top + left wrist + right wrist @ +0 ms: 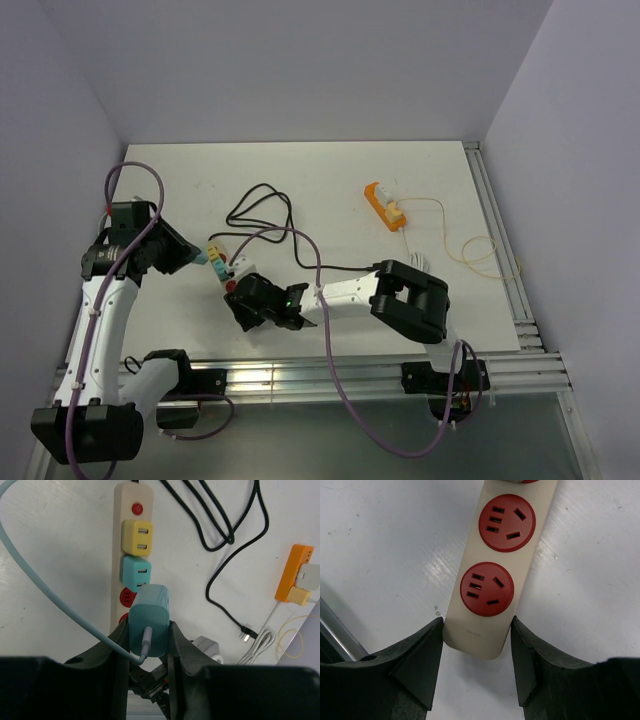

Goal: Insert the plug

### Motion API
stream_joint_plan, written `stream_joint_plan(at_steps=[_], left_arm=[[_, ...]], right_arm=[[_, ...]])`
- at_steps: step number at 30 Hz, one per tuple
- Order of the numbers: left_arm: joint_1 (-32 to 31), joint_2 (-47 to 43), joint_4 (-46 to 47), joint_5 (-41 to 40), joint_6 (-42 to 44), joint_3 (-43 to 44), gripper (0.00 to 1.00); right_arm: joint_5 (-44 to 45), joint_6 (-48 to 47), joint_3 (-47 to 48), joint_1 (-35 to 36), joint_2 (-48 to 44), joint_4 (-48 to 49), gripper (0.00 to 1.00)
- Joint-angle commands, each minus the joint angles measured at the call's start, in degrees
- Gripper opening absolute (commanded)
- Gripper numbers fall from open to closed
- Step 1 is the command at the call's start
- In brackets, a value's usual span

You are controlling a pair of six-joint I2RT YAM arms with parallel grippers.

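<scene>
My left gripper (149, 632) is shut on the teal plug (150, 617), whose pale blue cable (60, 597) runs off to the left. The plug hovers over a red socket (127, 598) of the beige power strip (117, 555), just below a teal adapter (136, 573) and a yellow adapter (137, 537) seated in it. From above, the left gripper (200, 257) is at the strip's (229, 266) far end. My right gripper (477, 626) is shut on the strip's (543, 514) near end, a finger on each side, below two free red sockets (487, 589).
An orange power strip (384, 204) with white and yellow adapters lies at the back right. A black cable (262, 205) loops behind the beige strip. A thin yellow cord (482, 250) curls at the right. A white cable (210, 647) lies nearby. Metal rails (330, 378) line the near edge.
</scene>
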Motion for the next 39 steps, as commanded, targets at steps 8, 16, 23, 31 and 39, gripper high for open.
stream_joint_plan(at_steps=[8, 16, 23, 31, 39], left_arm=[[-12.9, -0.1, -6.8, -7.1, -8.9, -1.9, 0.0], [-18.0, 5.5, -7.2, -12.5, -11.7, -1.1, 0.0], [-24.6, 9.6, -5.4, -16.8, -13.5, -2.0, 0.0], [-24.9, 12.0, -3.8, -20.8, -13.3, -3.3, 0.0], [-24.9, 13.9, 0.8, -19.0, -10.8, -4.6, 0.0]], right_arm=[[3.4, 1.3, -7.9, -2.8, -1.0, 3.0, 0.0], [1.2, 1.6, -9.5, -2.9, -1.5, 5.9, 0.0], [1.7, 0.0, -12.8, -2.9, -1.7, 10.1, 0.0], [5.1, -3.2, -16.0, -2.6, -2.1, 12.5, 0.0], [6.1, -3.9, -17.1, -2.5, -2.1, 13.0, 0.0]])
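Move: The left hand holds the cabled teal plug. The free red socket next to the teal adapter lies about 6 cm to its right, barely 1 cm ahead and some 15 cm below. The teal adapter stands about 4 cm beyond that socket and 2 cm to its left, the yellow plug 8 cm beyond and 3 cm left; the last socket is 4 cm nearer and 1 cm left. From the right hand, on the strip's near end, the free socket is 7 cm ahead, 2 cm left, level. Downwards above all, about 9 cm, the left hand carries the cabled plug some 5 cm right towards the free socket, first drawing back about 4 cm, then easing 1.5 cm forward again. Its fingers tip nearer to straight down by some 20 degrees and its left side rises; the grip keeps. The right hand keeps pinching the strip's near end, rolling about 10 degrees, its left side rising. ##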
